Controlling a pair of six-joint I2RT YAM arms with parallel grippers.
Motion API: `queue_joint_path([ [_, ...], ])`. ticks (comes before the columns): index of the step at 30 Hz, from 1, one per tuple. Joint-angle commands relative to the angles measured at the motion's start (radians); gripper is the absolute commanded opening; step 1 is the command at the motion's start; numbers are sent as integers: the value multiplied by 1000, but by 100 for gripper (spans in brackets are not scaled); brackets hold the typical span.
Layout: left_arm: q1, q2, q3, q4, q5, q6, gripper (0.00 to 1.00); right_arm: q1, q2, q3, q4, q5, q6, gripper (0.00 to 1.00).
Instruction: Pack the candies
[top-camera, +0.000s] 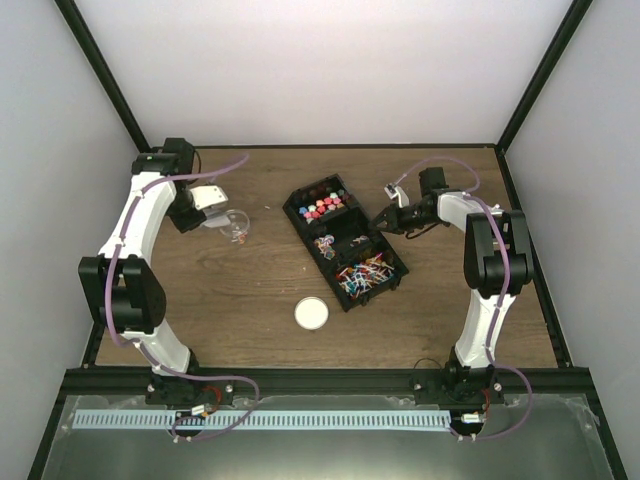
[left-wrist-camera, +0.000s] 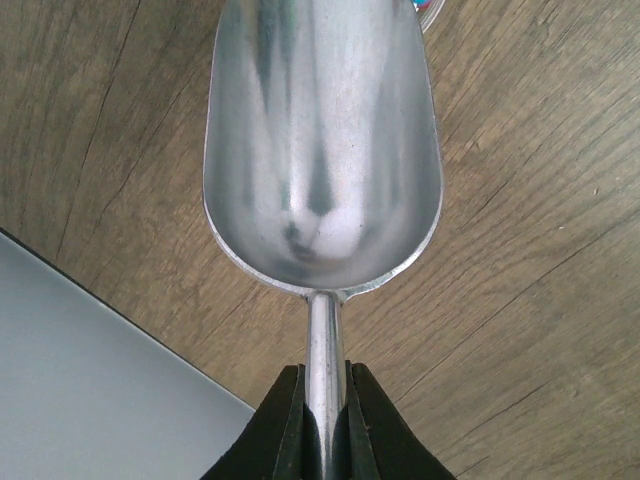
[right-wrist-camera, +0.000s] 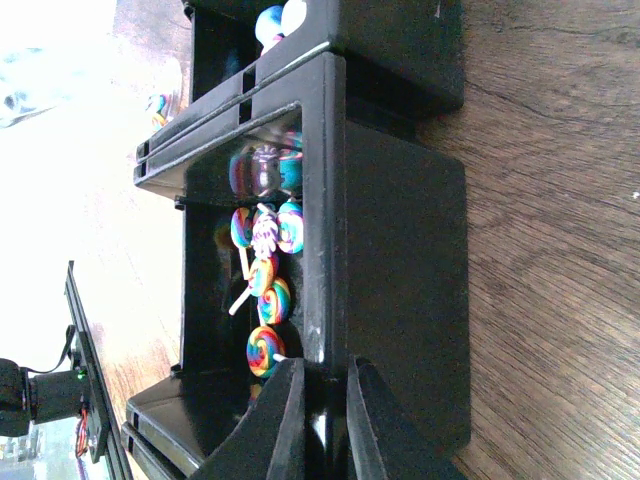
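The candies lie in a black three-part tray (top-camera: 392, 262): round ones (top-camera: 322, 205) at the far end, swirl lollipops (top-camera: 325, 243) in the middle, stick-like ones (top-camera: 362, 276) at the near end. My left gripper (top-camera: 196, 212) is shut on the handle of a metal scoop (left-wrist-camera: 322, 140), which is empty, beside a small clear jar (top-camera: 234, 226). My right gripper (top-camera: 385, 220) is shut on the tray's right wall (right-wrist-camera: 330, 200). The lollipops (right-wrist-camera: 265, 290) lie by the opposite wall.
A round white lid (top-camera: 312, 314) lies on the wooden table in front of the tray. Walls with black frame bars enclose the table at the back and sides. In the left wrist view the table's edge (left-wrist-camera: 120, 320) is close on the left.
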Motion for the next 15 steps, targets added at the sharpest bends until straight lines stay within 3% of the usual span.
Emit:
queue_joint_path([
  [1,-2,-13,47,-25,13,11,4,-6,21,35,33,-12,5,1],
  [6,-55,-18,155,-62,190,-28,4,-6,14,25,57,-24,34,1],
  [15,-373,2,215,2,325,-167,4,1,5,9,95,-41,83,1],
])
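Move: The black box's middle compartment, with the lollipops, lies about 38 cm to the right of the left hand, 3 cm farther out and 15 cm below; from the right hand it is some 10 cm left, 2 cm back and 6 cm down. The clear jar stands about 11 cm right and 6 cm ahead of the left hand, 13 cm below. The box's far compartment is some 35 cm right and 14 cm ahead of that hand, the near one about 45 cm right and 6 cm back. The emptied metal scoop, still gripped by its handle in the left hand, lifts about 5 cm from beside the jar and then sweeps right, speeding up, some 14 cm past the jar towards the box. On the way the hand turns about 15 degrees clockwise and its right side tips up. The right fingers keep their pinch on the wall of the box. ##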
